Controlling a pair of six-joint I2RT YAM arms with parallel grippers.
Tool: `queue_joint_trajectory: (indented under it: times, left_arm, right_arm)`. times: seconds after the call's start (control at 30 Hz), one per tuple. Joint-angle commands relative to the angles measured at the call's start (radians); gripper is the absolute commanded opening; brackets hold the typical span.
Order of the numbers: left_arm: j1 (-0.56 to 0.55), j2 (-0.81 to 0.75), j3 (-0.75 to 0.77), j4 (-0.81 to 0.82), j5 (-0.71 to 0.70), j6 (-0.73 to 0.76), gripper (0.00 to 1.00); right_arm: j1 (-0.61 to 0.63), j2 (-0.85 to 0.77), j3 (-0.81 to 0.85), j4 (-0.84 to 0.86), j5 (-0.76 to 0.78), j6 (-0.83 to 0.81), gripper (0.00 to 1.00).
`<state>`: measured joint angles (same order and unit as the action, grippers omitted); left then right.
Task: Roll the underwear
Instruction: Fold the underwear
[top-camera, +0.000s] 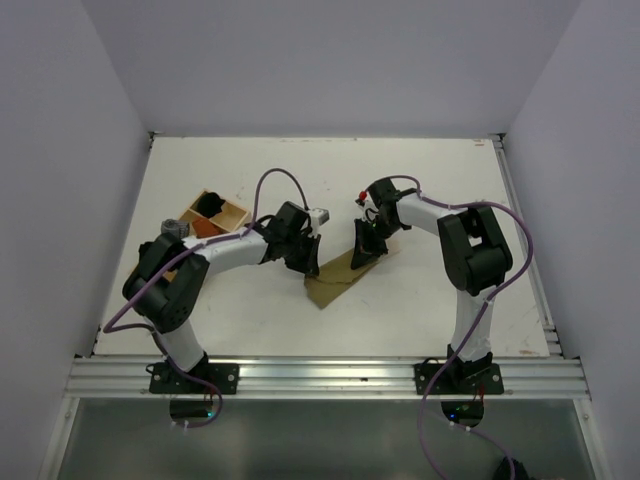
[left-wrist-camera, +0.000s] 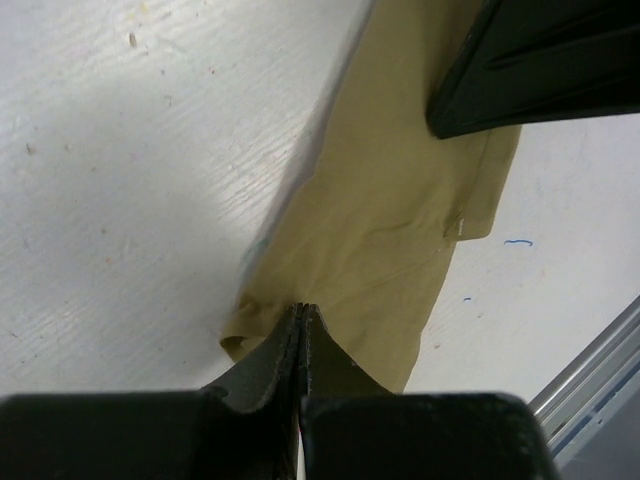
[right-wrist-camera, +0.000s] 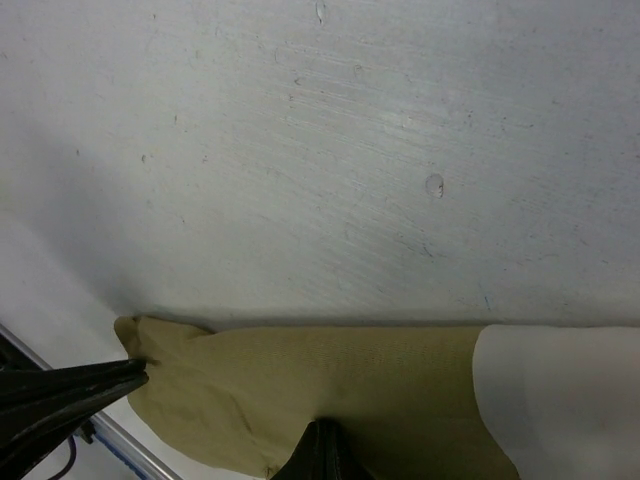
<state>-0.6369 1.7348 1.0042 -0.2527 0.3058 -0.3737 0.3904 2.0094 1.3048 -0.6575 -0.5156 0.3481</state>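
Observation:
The underwear (top-camera: 335, 281) is an olive-khaki cloth under my two grippers at the middle of the table. My left gripper (top-camera: 306, 264) holds its left end. In the left wrist view the jaws (left-wrist-camera: 300, 309) are shut and the cloth (left-wrist-camera: 390, 210) puckers at their tips. My right gripper (top-camera: 362, 254) is at the cloth's middle. Its shut fingertips (right-wrist-camera: 322, 432) sink into the khaki cloth (right-wrist-camera: 330, 370), beside a paler cream part (right-wrist-camera: 560, 400). A shadow runs along the cloth's far edge.
A wooden box with compartments (top-camera: 216, 214) stands at the back left, with a small grey object (top-camera: 172, 228) beside it. An aluminium rail (top-camera: 320, 375) runs along the table's near edge. White walls close in the left and right sides.

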Motion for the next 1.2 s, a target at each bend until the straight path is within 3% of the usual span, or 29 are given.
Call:
queue_joint_trajectory:
  times: [0.0,0.37,0.57,0.63,0.7,0.87,1.17]
  left_arm:
    - [0.006,-0.043,-0.044,0.012,-0.027,0.019,0.00]
    - [0.006,-0.038,-0.055,0.024,-0.025,-0.002,0.00]
    - [0.006,-0.115,0.046,-0.091,-0.088,-0.016,0.01]
    - [0.006,-0.133,0.059,-0.123,-0.103,-0.022,0.05]
    - [0.006,-0.165,0.062,-0.148,-0.160,-0.047,0.02]
    - [0.005,-0.198,0.027,-0.146,-0.096,-0.100,0.01]
    - [-0.150,-0.163,-0.048,-0.051,-0.105,-0.223,0.00]
  right_arm:
    - [-0.004,0.009,0.019,-0.008,0.006,-0.004,0.00]
    - [-0.004,-0.006,0.045,-0.034,0.012,0.005,0.01]
    - [-0.004,-0.044,0.187,-0.131,0.074,-0.017,0.08]
    - [-0.008,-0.040,0.223,-0.160,0.112,-0.024,0.12]
    - [-0.024,-0.032,0.264,-0.186,0.158,-0.037,0.19]
    - [-0.056,0.026,0.375,-0.274,0.241,-0.089,0.20]
    - [-0.087,0.175,0.628,-0.326,0.387,-0.129,0.22]
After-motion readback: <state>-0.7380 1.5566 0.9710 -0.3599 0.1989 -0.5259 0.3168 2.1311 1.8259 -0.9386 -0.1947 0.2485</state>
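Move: The underwear is a folded strip slanting from near-left to far-right. The left fingers are at its left end, whose middle lies about 3 cm back and 3 cm below; the strip's middle is roughly 8 cm right, 1 cm ahead and 3 cm below. The right fingertips are already on the strip's middle, with the left end some 5 cm back and 10 cm left, and the white end about 5 cm ahead and 7 cm right. The left fingers, shut on the underwear's corner, lay it down some 2 cm, going slightly back and left, pause, then let go, rise clear about 7 cm and start drawing back and sinking a little. Meanwhile the right hand stays on the strip, then opens slightly, lifts off and goes about 12 cm forward over bare table, also rising and drifting right, tilting some 20 degrees so its fingertips swing forward. ##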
